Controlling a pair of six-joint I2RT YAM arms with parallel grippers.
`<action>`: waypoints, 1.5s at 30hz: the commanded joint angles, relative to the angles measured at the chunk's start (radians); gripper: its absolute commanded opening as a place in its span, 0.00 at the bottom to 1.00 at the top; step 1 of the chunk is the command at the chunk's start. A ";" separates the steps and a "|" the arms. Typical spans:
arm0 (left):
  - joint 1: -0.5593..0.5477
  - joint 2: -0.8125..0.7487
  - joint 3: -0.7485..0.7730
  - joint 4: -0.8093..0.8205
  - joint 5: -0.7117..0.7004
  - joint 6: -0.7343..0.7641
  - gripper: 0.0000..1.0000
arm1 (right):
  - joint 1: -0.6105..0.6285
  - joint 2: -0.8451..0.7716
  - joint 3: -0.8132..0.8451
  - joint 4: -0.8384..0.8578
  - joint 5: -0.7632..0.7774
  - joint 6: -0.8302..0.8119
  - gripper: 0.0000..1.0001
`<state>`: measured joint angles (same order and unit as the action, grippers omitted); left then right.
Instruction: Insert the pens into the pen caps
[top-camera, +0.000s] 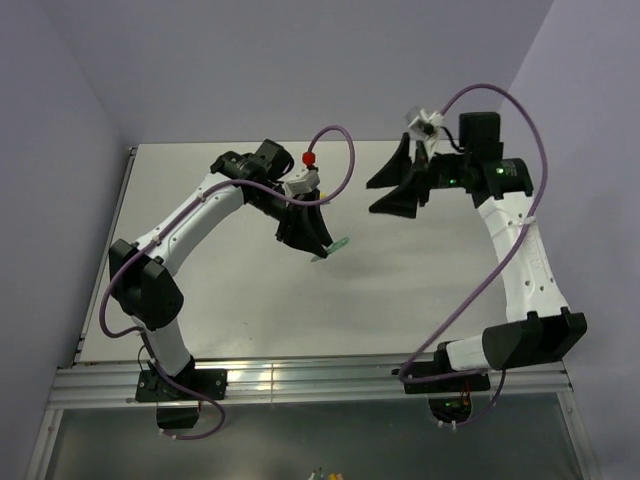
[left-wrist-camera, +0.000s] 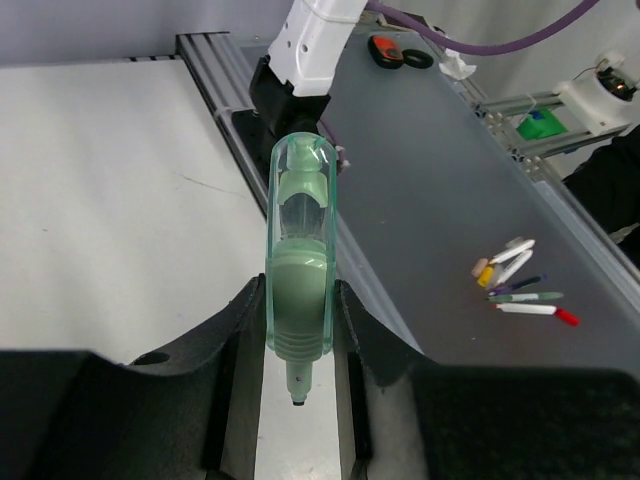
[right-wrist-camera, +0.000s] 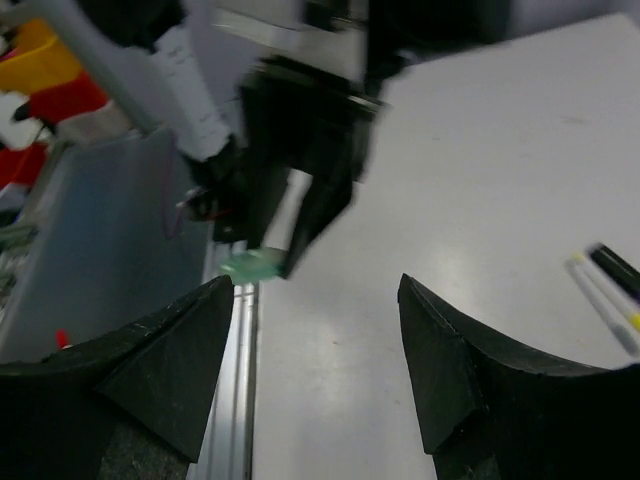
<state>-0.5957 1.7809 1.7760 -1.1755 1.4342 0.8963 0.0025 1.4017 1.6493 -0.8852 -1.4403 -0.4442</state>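
Observation:
My left gripper (left-wrist-camera: 298, 300) is shut on a translucent green pen (left-wrist-camera: 298, 262), held lengthwise between the fingers with its dark tip toward the camera. From above, that pen (top-camera: 335, 245) pokes out of the left gripper (top-camera: 318, 245) over the middle of the white table (top-camera: 240, 300). My right gripper (top-camera: 372, 197) hangs to its right in the air, open and holding nothing. In the blurred right wrist view the right gripper (right-wrist-camera: 315, 290) faces the green pen (right-wrist-camera: 250, 266). Two more pens (right-wrist-camera: 608, 290) lie at that view's right edge. No pen caps show clearly on the table.
Beyond the table's metal rail (left-wrist-camera: 225, 95) lies a dark lower shelf (left-wrist-camera: 430, 200). It carries a cluster of several loose pens (left-wrist-camera: 525, 290) and a small yellow stub (left-wrist-camera: 486, 277). A purple cable (top-camera: 340, 150) loops over the left arm, and lilac walls enclose the table.

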 joint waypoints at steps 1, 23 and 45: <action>-0.010 -0.058 -0.027 -0.064 0.259 0.044 0.00 | 0.157 -0.131 -0.038 0.014 -0.085 -0.099 0.74; -0.070 -0.173 -0.174 -0.079 0.262 0.032 0.00 | 0.559 -0.152 -0.022 -0.301 0.383 -0.570 0.65; -0.101 -0.141 -0.148 -0.064 0.262 0.010 0.00 | 0.674 -0.165 -0.008 -0.350 0.449 -0.588 0.46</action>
<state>-0.6884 1.6409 1.6028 -1.2530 1.4513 0.9112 0.6651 1.2480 1.5948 -1.2274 -0.9871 -1.0203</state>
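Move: The green pen is already held between the left fingertips, up in the air. From the right hand it lies about 8 cm back, 10 cm to the left and some 8 cm lower. The right gripper therefore stands about 8 cm ahead of the left hand, 10 cm to its right and 8 cm higher. The capped pens lie on the table roughly 27 cm ahead of the left hand, 6 cm to its left and 28 cm below. The green pen, still pinched in the left fingers, is carried back about 7 cm while the right hand comes for its free end. The right hand sweeps fast back (14 cm in all) and left, then sinks some 6 cm, easing in slowly. Its fingers swing counter-clockwise by roughly 25 degrees, dip, and close from three-quarters to about half open around the pen's end, with no touch visible. ##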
